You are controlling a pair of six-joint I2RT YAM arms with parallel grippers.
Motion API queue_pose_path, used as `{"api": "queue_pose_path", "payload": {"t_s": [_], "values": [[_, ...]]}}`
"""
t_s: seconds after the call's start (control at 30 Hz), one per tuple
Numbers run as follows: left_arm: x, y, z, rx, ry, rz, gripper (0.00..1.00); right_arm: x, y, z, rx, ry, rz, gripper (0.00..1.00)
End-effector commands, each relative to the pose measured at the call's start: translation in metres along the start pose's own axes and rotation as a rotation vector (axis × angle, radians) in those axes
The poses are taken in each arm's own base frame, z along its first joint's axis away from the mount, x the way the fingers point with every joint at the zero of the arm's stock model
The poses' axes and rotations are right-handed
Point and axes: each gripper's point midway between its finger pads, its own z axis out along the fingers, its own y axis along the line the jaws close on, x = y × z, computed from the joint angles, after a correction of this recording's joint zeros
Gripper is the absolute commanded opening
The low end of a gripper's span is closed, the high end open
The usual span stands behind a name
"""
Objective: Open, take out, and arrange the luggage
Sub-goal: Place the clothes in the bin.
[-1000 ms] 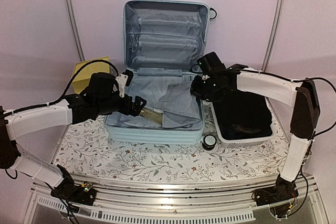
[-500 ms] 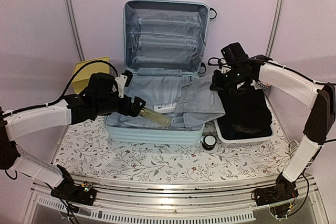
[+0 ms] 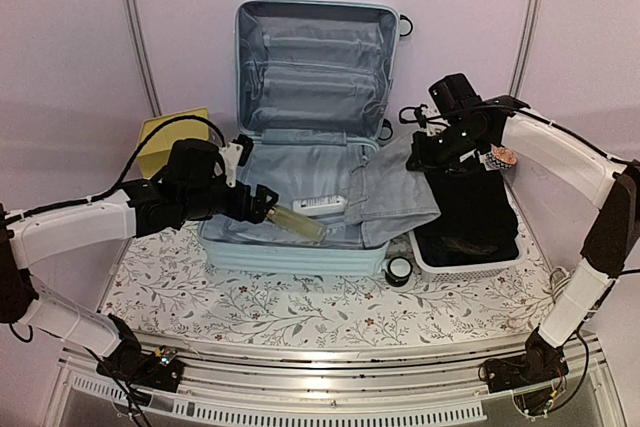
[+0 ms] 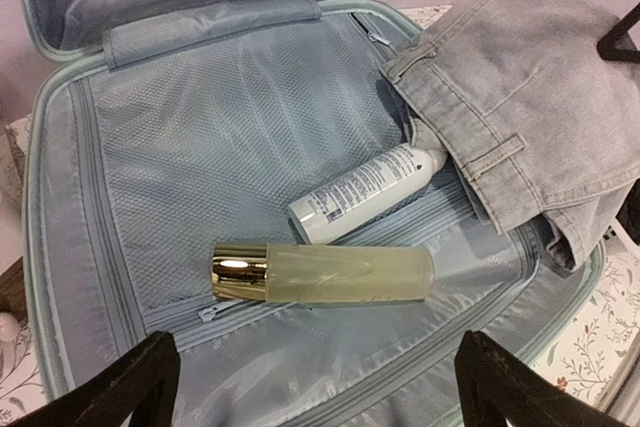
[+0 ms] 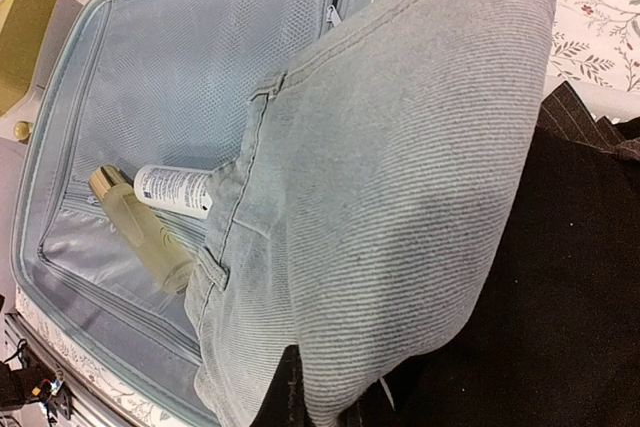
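The luggage [image 3: 300,252] lies open on the table, its lid upright against the back wall. Its grey lining [image 4: 200,147] holds a frosted bottle with a gold cap [image 4: 325,274] [image 3: 297,223] and a white tube [image 4: 365,192] [image 3: 322,204]. My left gripper [image 4: 320,377] [image 3: 262,202] hangs open well above the bottle, touching nothing. My right gripper [image 3: 428,152] is shut on grey jeans [image 3: 395,192] [image 5: 400,167], held up over the luggage's right rim. The cloth trails back into the case and covers the right fingers in the right wrist view.
A white lattice basket [image 3: 465,269] with dark clothes [image 3: 470,212] stands right of the luggage, under my right arm. A small black round jar [image 3: 399,270] sits at the basket's front left corner. A yellow box [image 3: 165,137] stands behind my left arm.
My right gripper has pulled the jeans up and to the right, out of the case toward the basket, uncovering the white tube. The left arm has stayed still.
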Motion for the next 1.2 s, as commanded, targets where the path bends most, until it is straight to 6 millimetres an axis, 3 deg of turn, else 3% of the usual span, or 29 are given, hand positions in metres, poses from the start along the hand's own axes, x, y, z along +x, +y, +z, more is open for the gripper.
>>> {"api": "queue_pose_path", "payload": {"t_s": [0.0, 0.13, 0.27, 0.5, 0.77, 0.93, 1.0, 1.1, 1.17], "values": [[-0.004, 0.002, -0.003, 0.001, -0.007, -0.008, 0.98, -0.022, 0.002, -0.034, -0.001, -0.081, -0.059, 0.05], [-0.004, 0.002, -0.004, 0.003, -0.006, -0.010, 0.98, -0.027, -0.003, -0.046, 0.012, -0.084, -0.054, 0.06], [-0.003, 0.003, -0.005, -0.002, -0.002, -0.012, 0.98, -0.029, -0.017, -0.070, 0.033, -0.081, -0.024, 0.06], [-0.006, 0.000, -0.004, 0.008, -0.008, -0.014, 0.98, -0.026, -0.081, -0.114, 0.078, -0.098, 0.095, 0.08], [-0.009, -0.003, -0.005, 0.020, -0.012, -0.016, 0.98, 0.010, -0.166, -0.086, 0.140, -0.015, 0.193, 0.08], [-0.012, -0.002, -0.007, 0.021, -0.018, -0.016, 0.98, 0.050, -0.184, -0.026, 0.128, 0.106, 0.237, 0.11], [-0.013, -0.003, -0.008, 0.022, -0.020, -0.014, 0.98, 0.056, -0.202, -0.015, 0.206, 0.122, 0.247, 0.17], [-0.013, -0.003, -0.008, 0.023, -0.018, -0.013, 0.98, 0.046, -0.224, -0.028, 0.357, 0.070, 0.270, 0.39], [-0.012, -0.002, -0.008, 0.019, -0.016, -0.011, 0.98, 0.031, -0.219, -0.043, 0.362, 0.005, 0.254, 0.64]]}}
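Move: The right gripper holds the jeans, draped from the suitcase's right rim towards the bin. The bin's middle, heaped with dark clothes, is roughly 12 cm right of it, 7 cm back and 15 cm below. The white bottle lies about 27 cm to its left, 2 cm back, and the pale green bottle 33 cm left, 5 cm back, both some 17 cm down. From the left gripper the bin is about 53 cm to the right, 3 cm ahead and 12 cm below. Swing the right gripper about 20 cm to the right with the jeans pinched, first lifting them some 6 cm out of the suitcase, then dropping the hand about 15 cm onto the far right part of the bin. Turn the wrist some 15 degrees clockwise, tip the fingers down, and open them to nearly half as it comes low. ##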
